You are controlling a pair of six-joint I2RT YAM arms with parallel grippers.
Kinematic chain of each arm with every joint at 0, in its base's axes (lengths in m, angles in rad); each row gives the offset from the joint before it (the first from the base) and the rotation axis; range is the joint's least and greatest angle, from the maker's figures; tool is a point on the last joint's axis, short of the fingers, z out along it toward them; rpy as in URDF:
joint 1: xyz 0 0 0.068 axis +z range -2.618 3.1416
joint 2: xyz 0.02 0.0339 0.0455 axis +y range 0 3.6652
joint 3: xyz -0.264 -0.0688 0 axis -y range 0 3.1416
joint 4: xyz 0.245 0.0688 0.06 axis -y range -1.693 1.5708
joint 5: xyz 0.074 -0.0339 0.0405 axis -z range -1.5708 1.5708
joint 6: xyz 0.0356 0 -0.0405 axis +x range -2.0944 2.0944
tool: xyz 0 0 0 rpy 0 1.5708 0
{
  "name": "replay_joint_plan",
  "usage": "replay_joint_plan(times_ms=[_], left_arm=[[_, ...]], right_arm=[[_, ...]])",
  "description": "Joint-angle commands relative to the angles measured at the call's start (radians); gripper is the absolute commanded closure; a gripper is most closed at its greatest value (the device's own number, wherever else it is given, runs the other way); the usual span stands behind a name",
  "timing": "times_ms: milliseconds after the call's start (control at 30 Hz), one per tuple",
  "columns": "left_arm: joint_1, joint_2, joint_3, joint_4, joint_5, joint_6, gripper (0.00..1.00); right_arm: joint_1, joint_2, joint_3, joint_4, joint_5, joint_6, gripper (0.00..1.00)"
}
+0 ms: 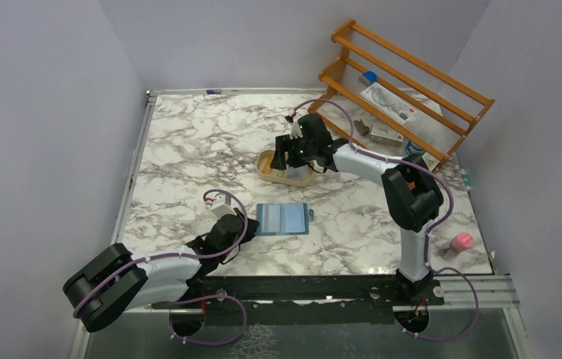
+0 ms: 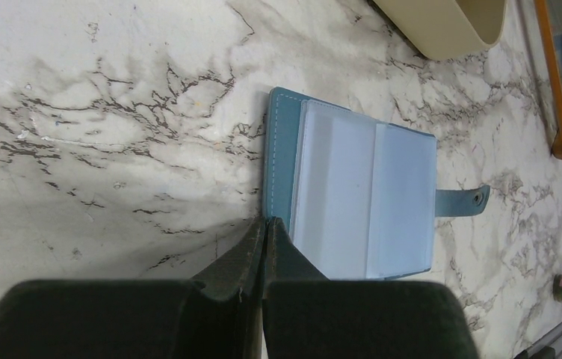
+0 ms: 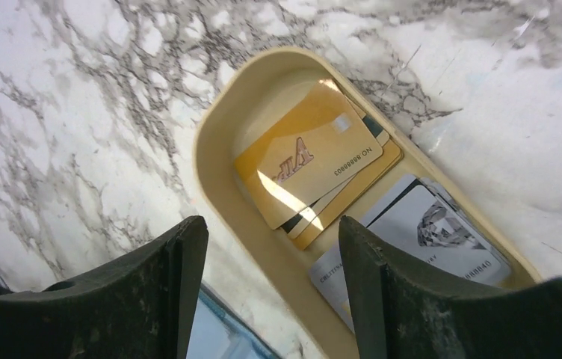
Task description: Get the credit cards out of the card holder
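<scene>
The teal card holder (image 1: 283, 218) lies open flat on the marble table, its pale blue pockets (image 2: 360, 202) facing up and its snap tab (image 2: 463, 200) pointing away from my left gripper. My left gripper (image 2: 267, 221) is shut, its tips at the holder's left edge with nothing seen between them. Gold credit cards (image 3: 308, 161) and a pale grey credit card (image 3: 420, 232) lie in the tan oval dish (image 3: 218, 149). Just above the dish's near rim, my right gripper (image 3: 272, 221) hangs open and holds nothing. A corner of the holder (image 3: 218, 336) shows below it.
A wooden rack (image 1: 405, 82) leans at the back right with small boxes and papers on it. A pink-capped object (image 1: 461, 241) lies near the right arm's base. The dish (image 1: 267, 168) sits just beyond the holder.
</scene>
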Motion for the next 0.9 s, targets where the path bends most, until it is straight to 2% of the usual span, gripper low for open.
replay_joint_plan(times_ms=[0, 100, 200, 267, 433, 633, 867], left_arm=[[0.0, -0.045, 0.022, -0.05, 0.022, 0.047, 1.0], [-0.001, -0.092, 0.048, -0.104, 0.01, 0.067, 1.0], [-0.003, -0.125, 0.081, -0.175, -0.012, 0.084, 1.0], [-0.002, -0.138, 0.094, -0.206, -0.027, 0.089, 1.0], [-0.002, -0.142, 0.11, -0.236, -0.033, 0.099, 1.0], [-0.002, -0.132, 0.096, -0.225, -0.032, 0.084, 1.0], [-0.002, -0.151, 0.086, -0.232, -0.036, 0.08, 1.0]], right_arm=[[-0.009, -0.146, 0.021, -0.039, 0.093, -0.049, 0.3], [-0.002, -0.239, -0.038, -0.041, 0.093, -0.028, 0.29], [0.084, -0.311, -0.13, -0.034, 0.168, -0.036, 0.26], [0.158, -0.301, -0.159, -0.074, 0.211, -0.022, 0.26], [0.263, -0.253, -0.265, -0.037, 0.282, 0.058, 0.26], [0.389, -0.181, -0.225, -0.09, 0.402, 0.108, 0.26], [0.428, -0.137, -0.193, -0.131, 0.465, 0.117, 0.26]])
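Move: The open card holder lies about 16 cm back from the right hand, almost straight behind it and roughly 6 cm lower. The tray is just under that hand, its middle some 2 cm to the right and 5 cm down, with the gold cards about 2 cm to the hand's left. The left hand still pinches the holder's left edge; the holder's middle is about 7 cm to its right and 2 cm ahead, and the tray some 17 cm ahead and 8 cm right. Keeping its pinch on the holder's left edge, the left hand lifts it about 3 cm, then eases down a little. The right hand, already wide open and empty, rises some 10 cm off the tray, swings back about 16 cm and slightly left, and dives over the holder's left page, fingers tipping about 15 degrees steeper; contact there can't be seen. ##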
